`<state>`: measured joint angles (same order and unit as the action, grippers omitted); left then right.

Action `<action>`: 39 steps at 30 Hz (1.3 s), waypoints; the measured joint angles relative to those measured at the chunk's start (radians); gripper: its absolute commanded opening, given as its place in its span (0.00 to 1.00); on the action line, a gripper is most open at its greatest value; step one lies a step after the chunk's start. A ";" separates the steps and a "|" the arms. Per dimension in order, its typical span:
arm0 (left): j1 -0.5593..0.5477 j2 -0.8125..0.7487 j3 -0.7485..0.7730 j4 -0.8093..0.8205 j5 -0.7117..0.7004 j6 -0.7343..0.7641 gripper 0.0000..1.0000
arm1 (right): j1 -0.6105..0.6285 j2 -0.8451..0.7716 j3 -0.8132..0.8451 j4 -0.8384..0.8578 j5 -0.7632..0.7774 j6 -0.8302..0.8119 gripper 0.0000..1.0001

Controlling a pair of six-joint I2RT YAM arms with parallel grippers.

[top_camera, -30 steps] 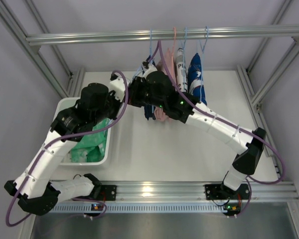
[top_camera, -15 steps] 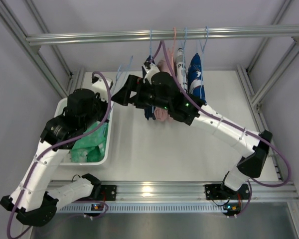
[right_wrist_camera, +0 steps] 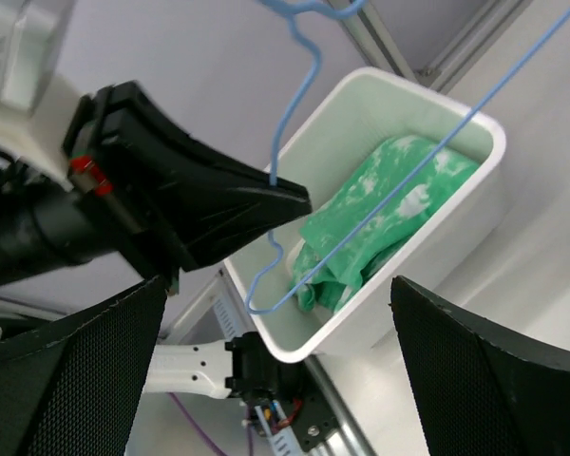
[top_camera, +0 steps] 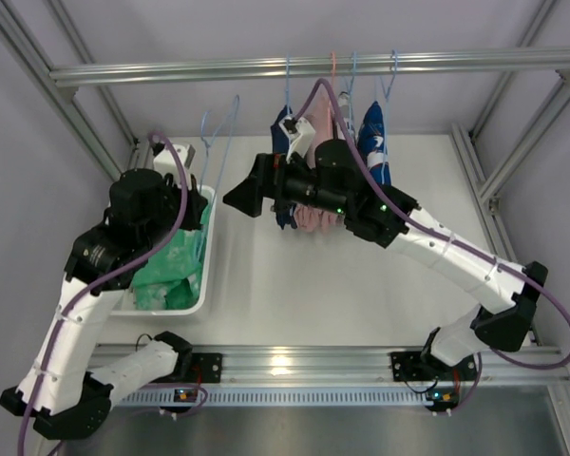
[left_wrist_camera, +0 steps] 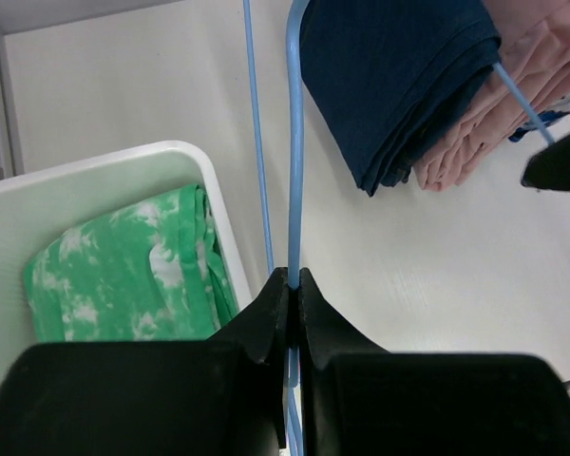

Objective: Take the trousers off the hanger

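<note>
The light-blue wire hanger (top_camera: 218, 133) is bare and stands over the right edge of the white bin (top_camera: 123, 204). My left gripper (top_camera: 198, 152) is shut on its wire (left_wrist_camera: 295, 142), the fingertips (left_wrist_camera: 275, 294) pinching the strand. The green trousers (top_camera: 166, 271) lie crumpled inside the bin (left_wrist_camera: 104, 166), off the hanger; in the left wrist view the trousers (left_wrist_camera: 123, 275) lie down to the left. My right gripper (top_camera: 252, 190) hangs open to the right of the hanger with nothing between its fingers. From the right wrist I see the hanger (right_wrist_camera: 437, 152), the trousers (right_wrist_camera: 380, 228) and the left gripper (right_wrist_camera: 199, 209).
A metal rail (top_camera: 171, 71) crosses the back. On it hang a navy garment (left_wrist_camera: 399, 85), a pink garment (left_wrist_camera: 494, 123) and a blue-and-white one (top_camera: 375, 152), close behind the right arm. Frame posts stand at both sides.
The right gripper has opened and drawn back to the right. The left arm has carried the hanger leftward, away from the hanging clothes, to above the bin.
</note>
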<state>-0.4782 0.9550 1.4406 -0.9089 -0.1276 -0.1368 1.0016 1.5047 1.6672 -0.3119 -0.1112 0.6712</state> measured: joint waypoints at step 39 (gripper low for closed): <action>-0.032 0.539 0.428 0.150 -0.080 -0.148 0.00 | -0.196 -0.383 -0.201 0.044 0.004 -0.371 0.99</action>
<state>-0.5098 1.4944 1.8690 -0.7589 -0.2081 -0.2844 0.8051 1.1217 1.4666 -0.2680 -0.1074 0.3000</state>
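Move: The left gripper already pinches the empty blue hanger. The free stretch of rail it goes to is about 28 cm ahead, 8 cm right and 20 cm above; the navy trousers hang about 25 cm ahead, 16 cm right, 5 cm lower; the green trousers in the basket lie 12 cm left, 3 cm ahead, 34 cm below. From the open right gripper, the navy trousers are about 23 cm ahead, 8 cm right, 12 cm lower, the pink trousers 24 cm ahead, 15 cm right, equally low. Bring the left gripper forward some 14 cm towards the rail, drifting right and a little up with a slight dip midway, keeping the empty hanger pinched. Meanwhile swing the right gripper, wide open, up and then mostly right across the near side of the navy trousers, about 14 cm, rolling it some 25 degrees. ##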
